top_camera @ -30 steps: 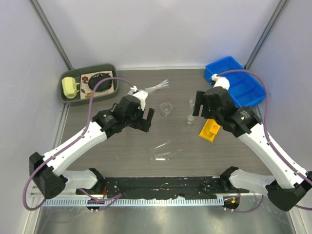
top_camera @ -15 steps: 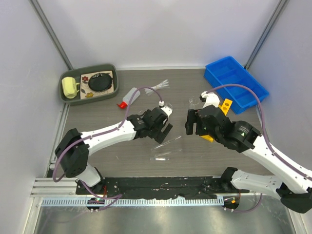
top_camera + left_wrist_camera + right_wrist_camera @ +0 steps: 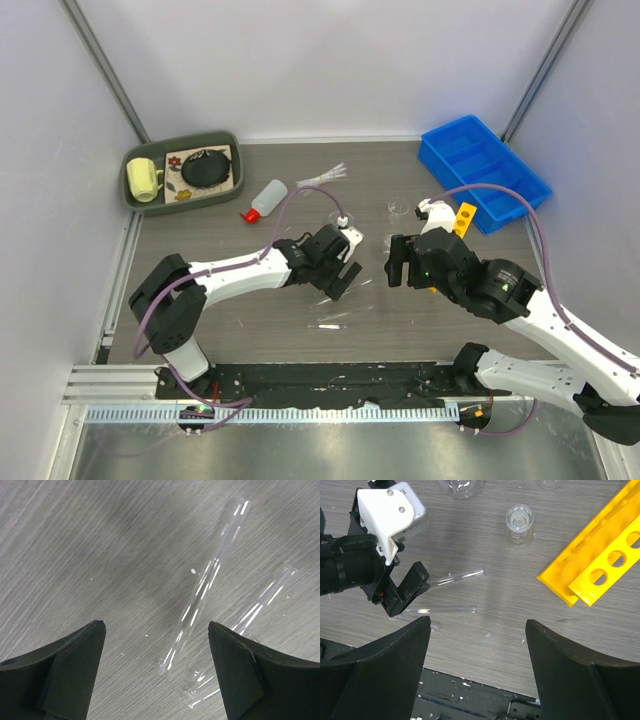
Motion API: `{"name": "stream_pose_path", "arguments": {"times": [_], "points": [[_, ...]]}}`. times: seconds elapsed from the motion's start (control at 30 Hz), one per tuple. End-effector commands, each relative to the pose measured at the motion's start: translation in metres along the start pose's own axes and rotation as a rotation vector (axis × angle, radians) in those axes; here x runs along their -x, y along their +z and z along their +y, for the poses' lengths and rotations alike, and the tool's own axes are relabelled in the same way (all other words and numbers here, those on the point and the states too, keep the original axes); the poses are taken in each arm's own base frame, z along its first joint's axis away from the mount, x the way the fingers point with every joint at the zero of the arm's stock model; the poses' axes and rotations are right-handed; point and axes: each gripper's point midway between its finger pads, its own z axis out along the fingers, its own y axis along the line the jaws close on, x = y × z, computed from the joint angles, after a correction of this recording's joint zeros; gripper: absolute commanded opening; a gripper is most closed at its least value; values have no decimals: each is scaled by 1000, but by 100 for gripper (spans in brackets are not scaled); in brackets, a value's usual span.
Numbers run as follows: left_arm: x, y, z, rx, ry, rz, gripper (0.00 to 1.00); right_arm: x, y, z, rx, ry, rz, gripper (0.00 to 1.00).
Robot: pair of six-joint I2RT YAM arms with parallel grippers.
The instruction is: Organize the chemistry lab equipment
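Observation:
My left gripper [image 3: 343, 280] is open and low over two thin clear tubes [image 3: 205, 587] lying on the table; one tube's end lies between its fingertips [image 3: 97, 630]. My right gripper [image 3: 405, 268] is open and empty, higher above the table, to the right of the tubes [image 3: 451, 579]. A small glass beaker [image 3: 519, 522] stands ahead of it, and the long yellow rack [image 3: 600, 565] lies to its right. The white squeeze bottle with red cap [image 3: 265, 198] lies at the back left, with a bunch of pipettes [image 3: 325, 177] beside it. Another beaker [image 3: 397, 208] stands mid-table.
A blue bin [image 3: 483, 170] sits at the back right. A green tray [image 3: 228, 145] at the back left holds a yellow mug [image 3: 143, 180] and a round black object [image 3: 207, 167]. Another short tube [image 3: 330, 322] lies nearer the front edge.
My left arm swung right and toward the front, stopping low over the tubes and uncovering the squeeze bottle. My right arm moved left and nearer, off the blue bin.

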Motion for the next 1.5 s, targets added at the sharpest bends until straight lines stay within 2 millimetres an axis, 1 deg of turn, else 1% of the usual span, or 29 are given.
{"name": "stream_pose_path", "arguments": {"times": [0.0,0.1,0.23,0.43,0.57,0.7,0.73,0.8,0.9,0.93,0.97,1.0,1.07,1.1,1.17,1.2,1.3,1.33,1.4,1.43,1.47], "points": [[5,3,-19,-107,10,-33,88,-1,0,-1,-6,14,-10,82],[-4,6,-22,-128,14,-4,87,-5,5,-1,-7,10,0,82],[-13,13,-22,-124,12,25,85,-10,9,1,-2,10,8,82],[-20,24,-22,-113,20,52,80,-13,12,2,3,18,12,82],[-26,32,-22,-111,27,81,73,-15,13,2,7,20,13,82],[-32,34,-24,-103,39,99,64,-16,13,2,7,13,13,82],[-35,34,-23,-97,43,106,60,-15,12,2,10,14,11,82],[-38,33,-23,-91,49,111,56,-16,12,2,10,13,11,82],[-44,31,-21,-73,70,122,42,-18,13,1,12,15,9,82],[-46,31,-20,-68,75,124,34,-18,12,0,13,19,5,82],[-47,31,-21,-63,80,129,30,-18,12,1,16,21,5,82],[-48,31,-20,-59,81,135,22,-20,12,1,19,21,8,82],[-50,30,-20,-52,87,142,14,-19,11,0,23,30,1,82],[-50,30,-18,-41,89,143,8,-20,10,0,25,33,3,82],[-53,29,-18,-32,96,155,2,-20,9,-1,27,37,1,82],[-50,28,-18,-31,95,152,0,-20,8,-1,27,39,-2,82],[-46,16,-14,-11,87,146,0,-19,5,-4,16,41,-8,82],[-37,4,-12,-10,80,112,0,-17,5,-6,10,43,-16,82],[-28,-13,-8,2,72,72,0,-15,6,-5,9,48,-22,82],[-14,-31,-8,-3,63,14,0,-14,6,-4,13,50,-25,82],[-13,-40,-8,-16,58,14,0,-13,6,-2,18,51,-27,82]]}}
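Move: The test tube to be picked lies under the left hand: its middle is about 1 cm back, 2 cm to the right and 5 cm below. A second tube lies some 5 cm back and 2 cm right, a third about 8 cm back and 2 cm left; the beaker stands roughly 14 cm ahead and 1 cm right, the small bottle 9 cm ahead and 12 cm right. From the right hand, the aimed-at tube is about 4 cm ahead, 13 cm left and 22 cm below. Back about 2 cm and then straight down nearly 5 cm, the left hand sinks over the farthest of the three test tubes, tipping only slightly, closes its wide-open fingers and pinches the tube nearer its left end, then just starts to rise. The right hand, fingers still open, sinks 3 cm beside the small bottle and eases up a little. ##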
